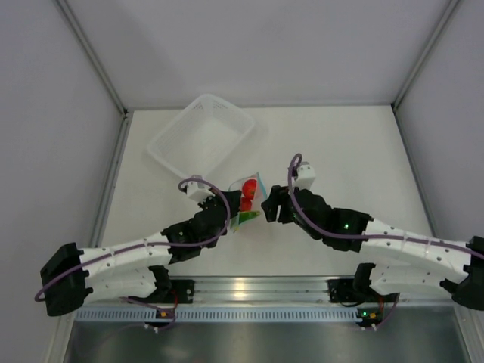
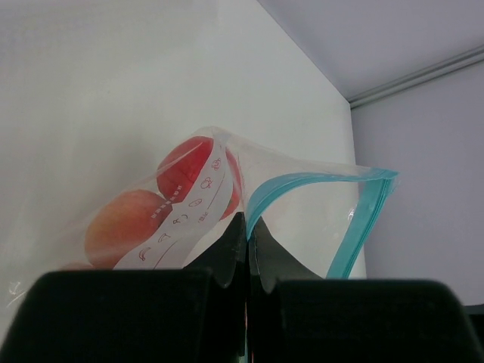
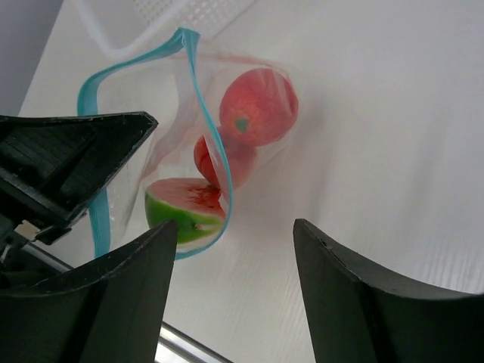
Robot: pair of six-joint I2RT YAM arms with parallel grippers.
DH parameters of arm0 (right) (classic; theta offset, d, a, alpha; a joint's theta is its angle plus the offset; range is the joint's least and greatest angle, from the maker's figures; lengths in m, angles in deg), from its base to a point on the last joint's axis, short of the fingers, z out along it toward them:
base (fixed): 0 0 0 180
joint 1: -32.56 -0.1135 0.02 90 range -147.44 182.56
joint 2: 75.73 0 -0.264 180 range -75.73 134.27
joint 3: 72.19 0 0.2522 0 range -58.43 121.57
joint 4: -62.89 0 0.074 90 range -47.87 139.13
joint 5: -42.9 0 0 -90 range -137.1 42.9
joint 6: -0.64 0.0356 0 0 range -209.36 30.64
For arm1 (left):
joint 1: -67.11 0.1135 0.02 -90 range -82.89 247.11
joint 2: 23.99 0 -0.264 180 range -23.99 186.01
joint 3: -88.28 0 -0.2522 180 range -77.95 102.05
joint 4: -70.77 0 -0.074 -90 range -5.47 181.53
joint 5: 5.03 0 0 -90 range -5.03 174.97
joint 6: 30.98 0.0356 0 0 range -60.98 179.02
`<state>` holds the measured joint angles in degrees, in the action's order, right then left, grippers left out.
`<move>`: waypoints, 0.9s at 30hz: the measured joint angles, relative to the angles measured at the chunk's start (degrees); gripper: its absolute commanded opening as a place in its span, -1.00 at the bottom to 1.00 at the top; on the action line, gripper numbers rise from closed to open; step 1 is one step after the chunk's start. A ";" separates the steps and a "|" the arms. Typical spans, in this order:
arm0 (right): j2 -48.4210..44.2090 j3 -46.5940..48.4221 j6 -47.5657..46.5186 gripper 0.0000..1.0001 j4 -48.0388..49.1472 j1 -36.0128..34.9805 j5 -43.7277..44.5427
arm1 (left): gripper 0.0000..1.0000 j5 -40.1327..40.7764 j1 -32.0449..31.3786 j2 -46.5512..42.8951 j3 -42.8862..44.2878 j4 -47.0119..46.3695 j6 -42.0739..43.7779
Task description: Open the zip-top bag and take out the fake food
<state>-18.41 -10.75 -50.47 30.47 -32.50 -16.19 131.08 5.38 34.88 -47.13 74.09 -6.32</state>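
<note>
The clear zip-top bag (image 1: 249,198) with its light blue zip strip (image 3: 209,132) hangs between the two arms, mouth partly spread. Inside is the fake food: a watermelon wedge (image 3: 180,206), a round red ball (image 3: 259,106) and an orange-peach fruit (image 2: 125,224). My left gripper (image 2: 248,224) is shut on the bag's edge at the blue strip, holding it off the table. My right gripper (image 3: 234,231) stands open just right of the bag, with the bag's lower corner reaching in between its fingers.
A white mesh-sided basket (image 1: 162,149) sits behind the bag at the back left. White walls enclose the table on three sides. A metal rail (image 1: 249,287) runs along the near edge by the arm bases.
</note>
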 measured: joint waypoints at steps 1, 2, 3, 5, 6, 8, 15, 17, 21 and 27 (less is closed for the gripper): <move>1.68 0.35 0.04 0.25 0.44 0.37 -0.94 | -1.00 0.22 -0.20 0.00 0.00 0.00 -0.59; 3.56 0.87 0.13 0.20 0.74 0.52 -1.81 | -1.00 0.35 -0.28 0.00 0.00 0.00 -1.01; 5.40 1.36 0.24 0.17 1.22 0.81 -2.60 | -1.00 0.46 -0.33 0.02 0.00 0.00 -1.44; 7.91 1.81 0.33 0.02 2.45 1.25 -3.85 | -1.00 0.72 -0.35 0.04 -0.07 -0.02 -2.43; 9.01 1.95 0.57 -0.08 3.21 1.51 -4.39 | -1.00 0.87 -0.37 0.07 -0.15 0.00 -2.80; 10.88 1.95 0.66 -0.39 4.11 1.99 -5.05 | -1.00 1.14 -0.44 0.26 -0.28 -0.02 -3.63; 14.49 1.95 1.11 -1.00 5.14 2.97 -4.68 | -1.00 3.06 -0.57 0.50 -1.81 -0.09 -4.17; 14.10 1.79 1.14 -1.00 4.94 3.50 -4.04 | -1.00 3.96 -0.57 0.22 -2.97 -0.07 -4.20; 11.54 -0.66 0.92 -1.00 4.26 5.09 -3.34 | -1.00 6.21 -0.59 -1.46 -4.48 1.09 -4.98; 6.60 -5.64 0.76 -1.00 4.28 7.72 -4.48 | -1.00 5.88 -1.49 -4.24 -4.92 3.28 -7.13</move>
<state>-11.81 -16.39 -49.70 34.76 -24.79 -20.67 136.96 3.89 30.64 -52.04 77.37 -13.45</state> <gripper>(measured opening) 0.009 0.020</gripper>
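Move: The left hand already pinches the left rim of the open bag. The bag's right rim hangs roughly 3 cm to the left of the right hand's open fingers, 2 cm ahead and about 5 cm below them. In the bag, the watermelon slice lies about 8 cm to the right hand's left, 1 cm back, and the red fruit some 7 cm left and 6 cm ahead, both around 12 cm lower. From the left hand the right rim is about 6 cm right, 1 cm ahead and 3 cm down. The bag's right rim gets pinched by the right hand, which dips about 5 cm while reaching some 4 cm left and slightly forward, shuts its fingers on the blue strip, then draws back right about 5 cm, sinking a little more. Meanwhile the left hand keeps its pinch and shifts roughly 3 cm left and 2 cm down, away from the right, stretching the mouth between them. ##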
